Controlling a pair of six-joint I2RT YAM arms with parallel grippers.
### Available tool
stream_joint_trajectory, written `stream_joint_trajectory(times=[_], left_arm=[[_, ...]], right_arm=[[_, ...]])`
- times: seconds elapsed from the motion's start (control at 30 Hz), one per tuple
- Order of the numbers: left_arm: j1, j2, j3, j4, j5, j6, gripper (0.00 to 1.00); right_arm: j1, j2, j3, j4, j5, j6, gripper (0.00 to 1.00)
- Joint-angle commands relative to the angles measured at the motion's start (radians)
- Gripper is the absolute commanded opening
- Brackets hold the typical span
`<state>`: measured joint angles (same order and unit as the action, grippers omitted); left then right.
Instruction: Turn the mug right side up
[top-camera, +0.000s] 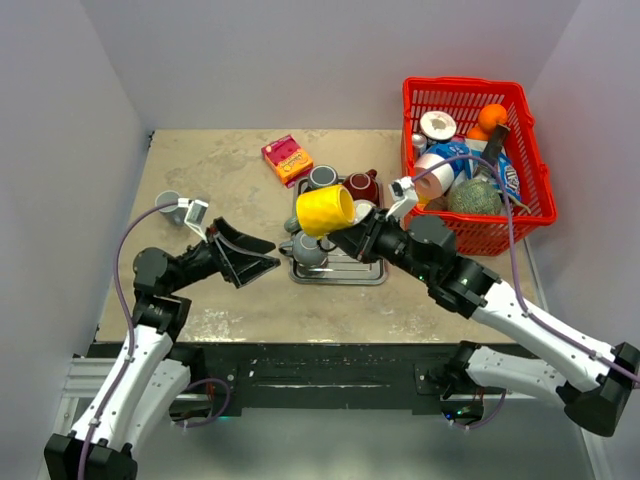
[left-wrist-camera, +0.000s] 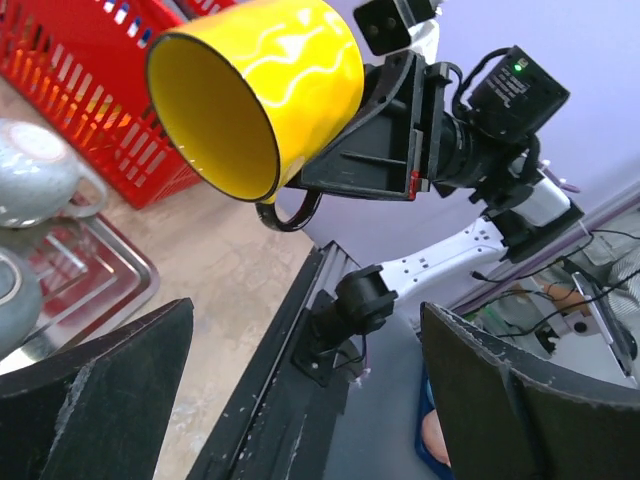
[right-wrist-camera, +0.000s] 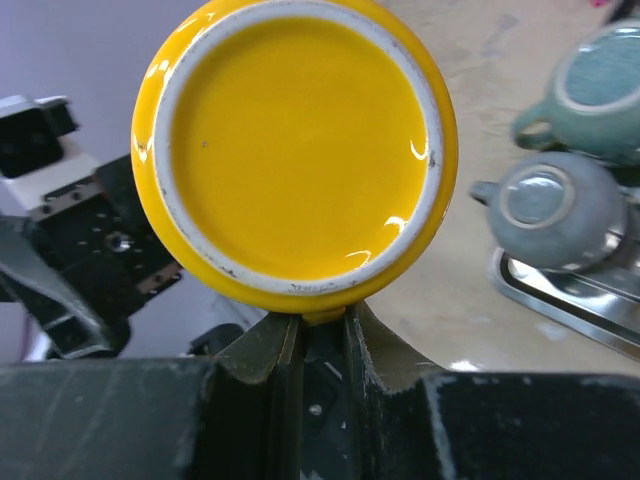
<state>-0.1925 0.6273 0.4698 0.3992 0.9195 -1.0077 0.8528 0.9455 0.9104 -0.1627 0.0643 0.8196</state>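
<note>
The yellow mug (top-camera: 325, 210) is held in the air above the metal tray (top-camera: 345, 277), lying sideways with its mouth facing left. My right gripper (top-camera: 352, 236) is shut on its handle. In the right wrist view the mug's base (right-wrist-camera: 295, 150) faces the camera and the gripper (right-wrist-camera: 322, 318) clamps the handle just under it. My left gripper (top-camera: 262, 256) is open and empty, left of the mug and a little lower. In the left wrist view the gripper (left-wrist-camera: 305, 312) is wide open, and the mug's open mouth (left-wrist-camera: 215, 120) shows above it.
The tray holds several mugs: a grey one (top-camera: 310, 248) upside down, another grey one (top-camera: 322, 178) and a maroon one (top-camera: 362, 187). A red basket (top-camera: 532, 150) full of items stands at the back right. A pink box (top-camera: 287, 158) lies behind the tray. A small grey cup (top-camera: 168, 203) stands at the far left.
</note>
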Motion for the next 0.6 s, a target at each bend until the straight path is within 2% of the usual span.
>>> stream_joint_trajectory(times=[0.0, 0.3, 0.4, 0.43, 0.57], left_arm=[[-0.047, 0.015, 0.032, 0.124, -0.073, -0.072, 0.99], [-0.073, 0.071, 0.066, 0.078, -0.134, -0.043, 0.98], [-0.074, 0.061, 0.055, 0.062, -0.182, -0.083, 0.88], [-0.074, 0.058, 0.047, 0.091, -0.189, -0.101, 0.81], [-0.074, 0.037, 0.006, 0.176, -0.208, -0.184, 0.65]], right_arm=[[0.044, 0.036, 0.059, 0.38, -0.149, 0.079, 0.0], [0.167, 0.176, 0.114, 0.578, -0.135, 0.084, 0.0], [0.183, 0.209, 0.13, 0.609, -0.144, 0.095, 0.0], [0.186, 0.214, 0.13, 0.615, -0.144, 0.098, 0.0], [0.199, 0.228, 0.117, 0.664, -0.132, 0.11, 0.0]])
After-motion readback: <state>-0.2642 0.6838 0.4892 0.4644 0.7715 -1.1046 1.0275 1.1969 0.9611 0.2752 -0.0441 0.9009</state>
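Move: Beyond the open left fingers, the yellow mug's middle lies about 12 cm to the right, 9 cm ahead and slightly higher; the right fingers already hold its handle, with its mouth towards the left. From the right hand, the left gripper is some 13 cm to the left, 3 cm back and about level. Some 25 cm below the left hand on the tray sit the grey mug, 9 cm right and 1 cm ahead, and the green mug, 9 cm right and 10 cm ahead. Carrying the yellow mug by its handle, the right hand swings about 10 cm left to the waiting left gripper, rising some 4 cm, drawing back a little and turning counter-clockwise. The left hand stays near its place, easing a couple of centimetres forward and up; late on, its fingers begin to close by the mug's handle side near the rim, with contact not clear. ##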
